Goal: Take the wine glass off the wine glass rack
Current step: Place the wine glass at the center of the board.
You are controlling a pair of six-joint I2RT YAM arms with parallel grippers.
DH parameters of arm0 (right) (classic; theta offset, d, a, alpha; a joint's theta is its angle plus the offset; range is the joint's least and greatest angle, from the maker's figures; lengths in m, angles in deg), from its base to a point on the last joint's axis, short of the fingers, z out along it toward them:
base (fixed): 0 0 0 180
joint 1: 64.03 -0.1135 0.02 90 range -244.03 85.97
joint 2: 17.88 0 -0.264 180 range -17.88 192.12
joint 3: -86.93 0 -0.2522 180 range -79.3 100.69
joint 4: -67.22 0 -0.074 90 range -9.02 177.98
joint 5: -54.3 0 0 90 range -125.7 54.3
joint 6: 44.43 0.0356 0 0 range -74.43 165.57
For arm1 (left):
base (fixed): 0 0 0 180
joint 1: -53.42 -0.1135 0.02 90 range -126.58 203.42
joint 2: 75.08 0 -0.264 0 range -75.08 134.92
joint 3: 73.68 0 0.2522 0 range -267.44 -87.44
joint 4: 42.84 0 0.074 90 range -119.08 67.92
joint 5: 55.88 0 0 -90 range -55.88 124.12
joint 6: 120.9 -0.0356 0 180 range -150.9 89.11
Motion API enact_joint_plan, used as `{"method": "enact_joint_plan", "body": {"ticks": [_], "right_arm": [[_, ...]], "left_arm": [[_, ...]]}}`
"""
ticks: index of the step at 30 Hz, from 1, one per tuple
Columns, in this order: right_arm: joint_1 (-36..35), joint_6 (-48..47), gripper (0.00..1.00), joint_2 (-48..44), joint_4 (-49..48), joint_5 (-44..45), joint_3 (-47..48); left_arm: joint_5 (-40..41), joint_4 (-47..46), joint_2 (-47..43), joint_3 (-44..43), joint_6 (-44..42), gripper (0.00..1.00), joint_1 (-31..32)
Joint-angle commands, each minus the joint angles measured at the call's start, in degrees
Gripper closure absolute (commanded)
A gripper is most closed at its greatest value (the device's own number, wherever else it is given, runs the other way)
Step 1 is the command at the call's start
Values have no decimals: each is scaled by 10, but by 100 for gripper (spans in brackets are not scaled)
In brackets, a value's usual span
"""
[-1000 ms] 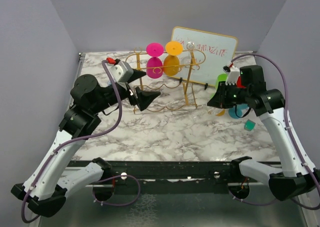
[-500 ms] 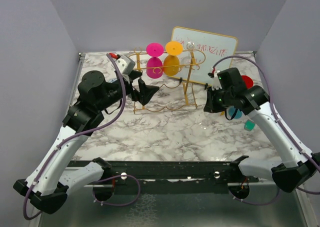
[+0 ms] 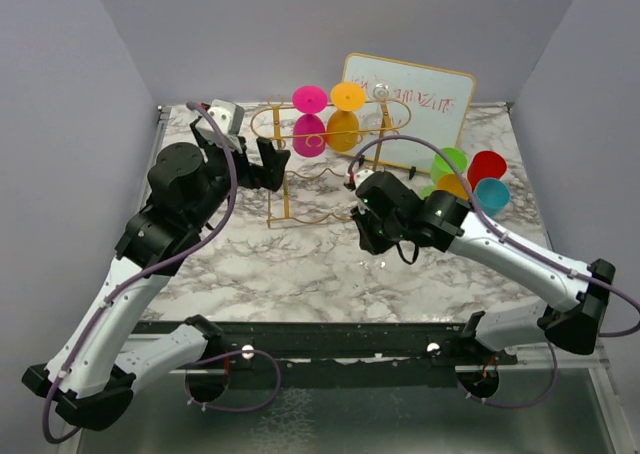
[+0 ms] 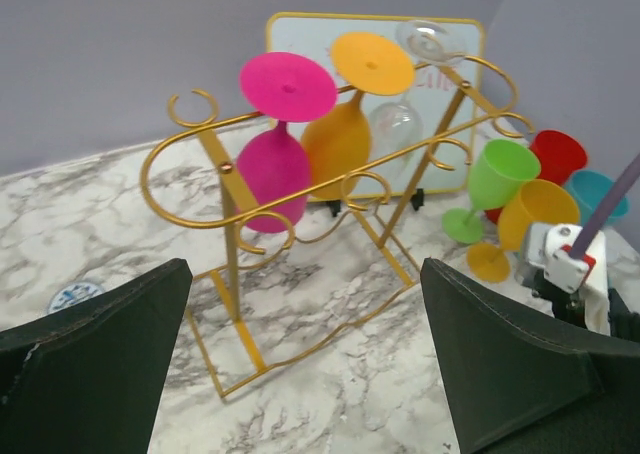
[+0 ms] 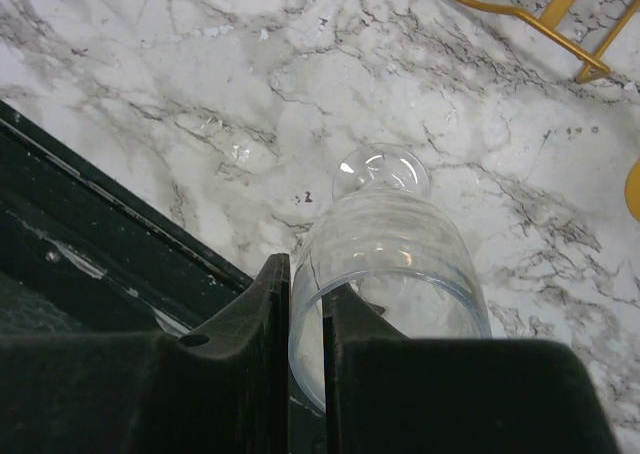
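Observation:
The gold wire wine glass rack (image 3: 281, 189) stands at the back of the marble table, also in the left wrist view (image 4: 228, 224). A pink glass (image 4: 272, 169), an orange glass (image 4: 337, 144) and a clear glass (image 4: 397, 124) hang upside down from it. My left gripper (image 4: 303, 269) is open in front of the rack's left end, with nothing between its fingers. My right gripper (image 3: 378, 236) hovers over the table in front of the rack. It is shut (image 5: 306, 279) on the rim of a clear wine glass (image 5: 400, 244), one finger inside the bowl and one outside.
A gold-framed whiteboard (image 3: 420, 104) leans behind the rack. Green (image 3: 449, 164), red (image 3: 487, 166), orange (image 3: 452, 186) and teal (image 3: 490, 194) glasses stand to the rack's right. The black front rail (image 5: 90, 224) runs below the held glass.
My right arm has swung left from beside the coloured glasses to the table's middle in front of the rack. My left gripper has pulled back towards the rack's left end.

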Motion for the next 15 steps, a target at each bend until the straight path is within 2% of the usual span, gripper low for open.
{"method": "enact_joint_plan", "body": {"ticks": [1,2,4,11,15], "right_arm": [[-22,2,100,17,-70,37,6],[-25,1,100,18,-89,30,2],[-27,-4,100,32,-104,14,7],[-30,-25,100,73,-145,-7,7],[-33,-33,100,104,-138,-9,25]], "left_arm": [[174,106,29,-57,4,1,1],[211,120,29,-62,1,1,-1],[237,114,20,-63,-4,1,-7],[210,156,59,-105,-7,1,-36],[203,145,59,-106,-20,1,-73]]}}
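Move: My right hand already holds the clear wine glass over the bare marble. The open spot for it at the board's middle is about 8 cm to the left, 5 cm ahead and 17 cm below. The gold rack's middle stands some 27 cm ahead, 8 cm left and 7 cm lower; the orange glass is about 22 cm ahead, 18 cm right and 12 cm lower. From my left hand that spot is roughly 11 cm right, 3 cm back and 38 cm below. Keeping my shut hold on the clear glass's bowl, I carry it about 5 cm to my left along the open marble in front of the rack, easing a little forward and down, with hardly any turn of the wrist. Meanwhile my empty, wide-open left hand draws off to the left, away from the rack, swinging some 25 degrees counter-clockwise. ##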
